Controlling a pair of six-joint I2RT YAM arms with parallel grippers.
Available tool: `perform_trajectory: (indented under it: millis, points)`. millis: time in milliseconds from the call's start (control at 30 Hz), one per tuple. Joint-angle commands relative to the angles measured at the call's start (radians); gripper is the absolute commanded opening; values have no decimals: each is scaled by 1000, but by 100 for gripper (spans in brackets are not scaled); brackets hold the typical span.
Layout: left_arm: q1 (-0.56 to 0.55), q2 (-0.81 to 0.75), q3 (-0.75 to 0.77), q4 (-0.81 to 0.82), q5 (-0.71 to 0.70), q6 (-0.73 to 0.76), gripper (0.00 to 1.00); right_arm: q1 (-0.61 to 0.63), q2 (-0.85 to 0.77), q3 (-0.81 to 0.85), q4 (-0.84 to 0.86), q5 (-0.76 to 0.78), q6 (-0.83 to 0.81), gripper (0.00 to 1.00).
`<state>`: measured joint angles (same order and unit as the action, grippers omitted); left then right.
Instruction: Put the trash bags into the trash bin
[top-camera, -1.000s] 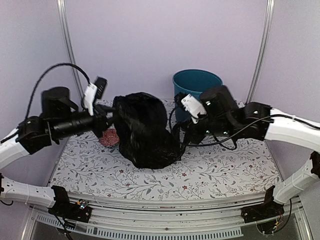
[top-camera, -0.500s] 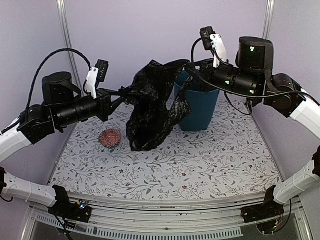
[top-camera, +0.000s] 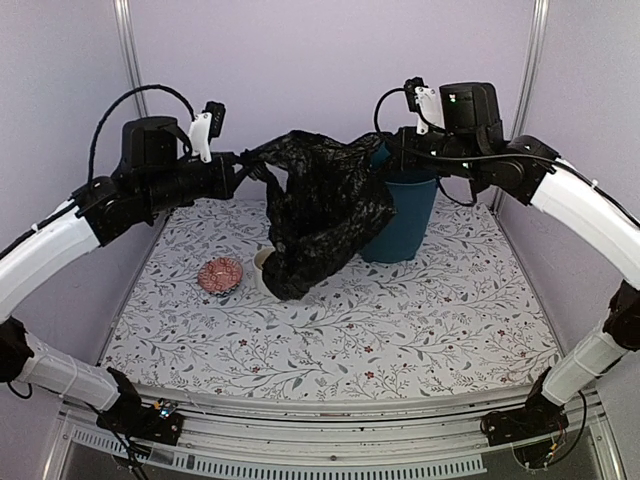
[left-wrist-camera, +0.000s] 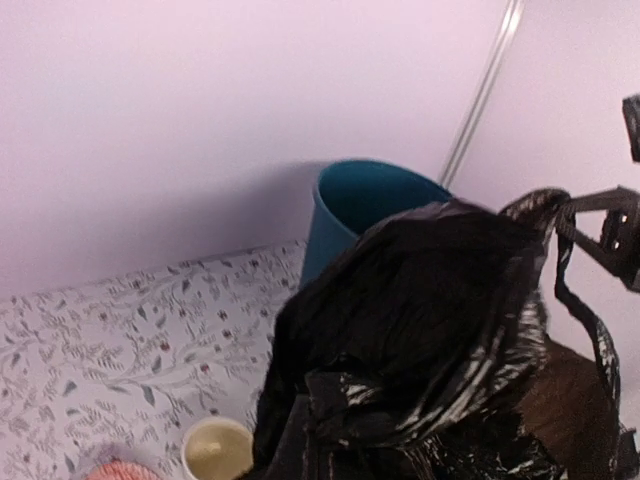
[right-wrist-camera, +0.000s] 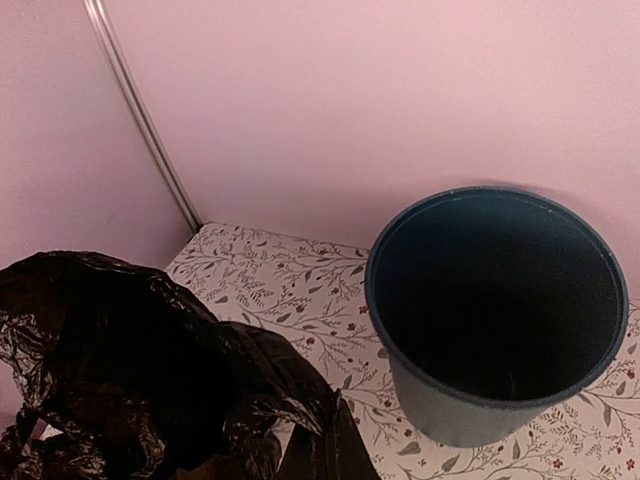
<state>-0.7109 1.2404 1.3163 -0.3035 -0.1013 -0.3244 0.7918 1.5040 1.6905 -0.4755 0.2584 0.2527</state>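
Note:
The black trash bag (top-camera: 325, 210) hangs stretched in the air between my two grippers, its lower end drooping to the table. My left gripper (top-camera: 248, 165) is shut on its left edge. My right gripper (top-camera: 388, 158) is shut on its right edge, just above the near rim of the teal trash bin (top-camera: 405, 225). The bag hangs in front and to the left of the bin, outside it. The left wrist view shows the bag (left-wrist-camera: 430, 340) before the bin (left-wrist-camera: 365, 195). The right wrist view shows the bin's (right-wrist-camera: 500, 400) dark opening beside the bag (right-wrist-camera: 130, 370). My own fingers are visible in both wrist views.
A cream mug (top-camera: 263, 266) stands on the floral table beside the bag's lower end; it also shows in the left wrist view (left-wrist-camera: 215, 450). A small red bowl (top-camera: 220, 273) sits left of it. The purple back wall is close behind the bin.
Both arms have lifted the bag off the table and carried it up and back toward the bin. It now hangs spread between them, and the mug has come into view.

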Motion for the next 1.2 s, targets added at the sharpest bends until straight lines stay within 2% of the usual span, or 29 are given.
perform_trajectory:
  millis: [0, 100, 133, 167, 233, 267, 300, 367, 433, 467, 533, 567, 600, 633, 700, 767, 800, 867, 933, 1033, 1167]
  points:
    - [99, 101, 235, 52, 23, 82, 0, -55, 130, 244, 15, -39, -20, 1]
    - [103, 167, 487, 26, 70, 206, 0, -48, 185, 465, 16, -106, -120, 1]
    - [77, 167, 552, 32, 105, 258, 0, -36, 186, 522, 27, -133, -143, 1]
    - [9, 150, 586, 61, 34, 357, 0, -11, 172, 559, 55, -154, -195, 1]
    - [-173, 100, 573, 224, -124, 599, 0, 107, 114, 546, 154, -133, -338, 1]
    - [-246, 88, 581, 276, -176, 682, 0, 188, 81, 509, 211, -56, -484, 1]
    - [-293, 90, 606, 282, -210, 725, 0, 268, 53, 454, 261, 3, -573, 1]
    - [-341, 87, 619, 213, -241, 756, 0, 348, 11, 366, 297, 86, -717, 1]
    - [-353, 49, 500, 181, -278, 748, 0, 356, -45, 195, 324, 141, -732, 1]
    - [-353, 15, 384, 188, -304, 731, 0, 354, -84, 72, 371, 177, -721, 1]
    - [-338, -64, 50, 263, -386, 660, 0, 335, -134, -205, 468, 276, -715, 1]
    - [-320, -88, -118, 267, -395, 565, 0, 308, -133, -306, 468, 323, -683, 1]
    - [-303, -100, -258, 252, -370, 469, 0, 277, -118, -383, 432, 347, -634, 1]
    - [-297, -99, -401, 224, -324, 393, 0, 240, -95, -435, 357, 343, -514, 1]
    - [-316, -100, -480, 155, -254, 231, 0, 193, -45, -472, 165, 306, -336, 1]
    - [-373, -138, -451, 95, -219, 138, 0, 204, -40, -442, 25, 217, -182, 1]
    - [-395, -165, -406, 80, -218, 138, 0, 224, -73, -427, 13, 153, -139, 1]
    - [-477, -192, -261, 56, -318, 204, 0, 297, -180, -412, 91, 51, -171, 1]
    - [-498, -168, -81, 27, -411, 309, 0, 334, -270, -354, 175, -24, -225, 1]
    - [-497, -108, 128, -4, -441, 424, 0, 334, -232, -131, 154, -36, -224, 1]
    - [-490, -65, 202, -11, -432, 461, 0, 333, -121, 97, 126, 27, -338, 1]
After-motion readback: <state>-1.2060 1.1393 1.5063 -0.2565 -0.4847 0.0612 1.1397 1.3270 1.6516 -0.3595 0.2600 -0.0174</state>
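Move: The bag's mouth is already pinched in both grippers, its body hanging between them. The blue trash bin stands about 17 cm ahead and 35 cm to the right of the left hand, its middle some 29 cm lower; from the right hand it is about 14 cm ahead, 2 cm to the right and 32 cm down. About 9 cm ahead of the left hand, 1 cm right and 38 cm below, is the mug; the red dish sits roughly 8 cm ahead, 13 cm left and 41 cm below the left hand. Keep both grippers shut on the bag and shake it open: after a short push forward, swing both hands up and back from the bin, tipping the fingers up some 40 degrees. Whip them straight down about 45 cm, levelling the wrists, then lift fast again, ending farther back and higher than they began. ##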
